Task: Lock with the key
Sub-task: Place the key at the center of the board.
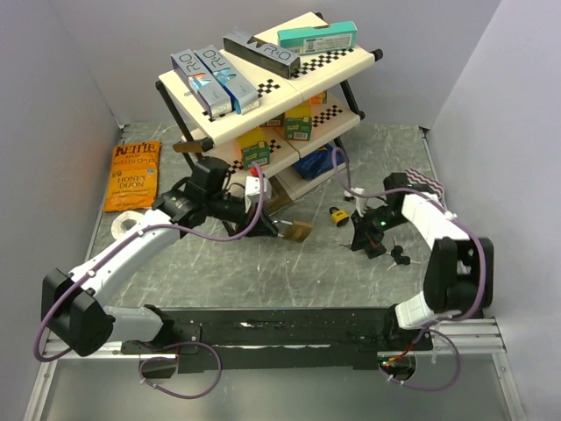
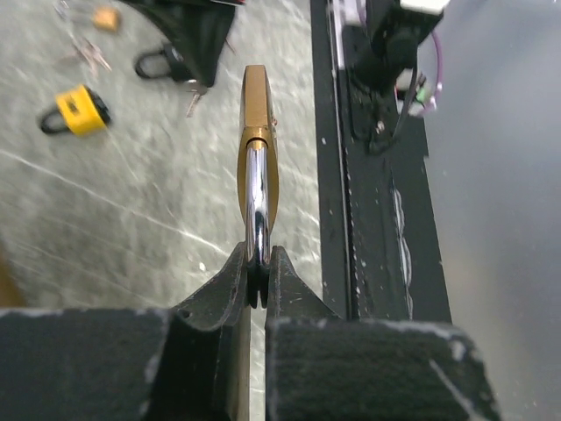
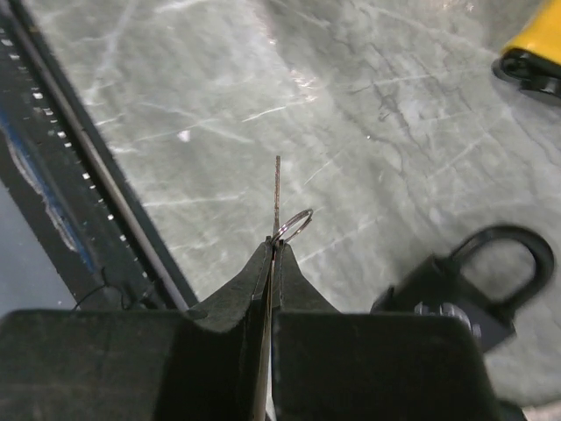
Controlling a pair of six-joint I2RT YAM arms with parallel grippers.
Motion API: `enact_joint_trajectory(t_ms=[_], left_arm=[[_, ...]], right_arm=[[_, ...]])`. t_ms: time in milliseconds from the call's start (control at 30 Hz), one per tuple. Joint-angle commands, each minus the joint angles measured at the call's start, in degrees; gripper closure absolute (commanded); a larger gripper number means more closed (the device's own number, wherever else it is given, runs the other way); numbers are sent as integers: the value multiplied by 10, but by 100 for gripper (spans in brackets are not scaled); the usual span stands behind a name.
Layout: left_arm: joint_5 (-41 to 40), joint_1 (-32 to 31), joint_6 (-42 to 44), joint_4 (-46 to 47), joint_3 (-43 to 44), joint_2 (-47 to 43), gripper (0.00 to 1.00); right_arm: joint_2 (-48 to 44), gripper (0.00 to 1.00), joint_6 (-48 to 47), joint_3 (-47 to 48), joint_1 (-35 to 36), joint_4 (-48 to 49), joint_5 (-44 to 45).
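My left gripper is shut on the chrome shackle of a brass padlock, which sticks out ahead of the fingers above the table. From above, that padlock hangs at the table's middle, right of the left gripper. My right gripper is shut on a thin key, edge-on and pointing forward, with its split ring beside the fingertips. In the top view the right gripper sits some way to the right of the brass padlock, apart from it.
A black padlock lies on the table by the right gripper, and a yellow-covered padlock lies farther back. A three-tier rack with boxes stands behind. A chips bag and tape roll lie at the left. A black rail runs along the near edge.
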Motion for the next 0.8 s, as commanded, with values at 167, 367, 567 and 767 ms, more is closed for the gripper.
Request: enact_joint_trajectory(t_ms=[167, 367, 567, 767], left_arm=[[7, -5, 48, 30, -2, 9, 99], [4, -5, 44, 31, -9, 8, 99], [5, -5, 50, 20, -14, 10, 99], [11, -5, 15, 24, -7, 29, 99]], right_arm=[[123, 100, 83, 30, 58, 78, 72], [163, 94, 89, 41, 58, 93, 103], [161, 45, 84, 47, 58, 73, 108], [48, 20, 74, 45, 57, 46, 63]])
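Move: The right hand holds the silver key; the bare bit of table to lay it on is about 8 cm below that hand, some 2 cm ahead and 1 cm left. The black padlock lies roughly 4 cm ahead and 7 cm right of the hand, the yellow padlock 10 cm ahead and 1 cm left, both about 7 cm lower. From the left hand, that bit of table is about 6 cm ahead, 15 cm right and 24 cm down. Lower the right gripper about 7 cm to the bare table beside the black padlock, easing some 2 cm forward and tilting the wrist by about 15 degrees. Once low, open the fingers wide to let go of the key, then start lifting clear by a centimetre or so. Meanwhile sink the left gripper about 4 cm, keeping its pinch on the brass padlock's shackle. ##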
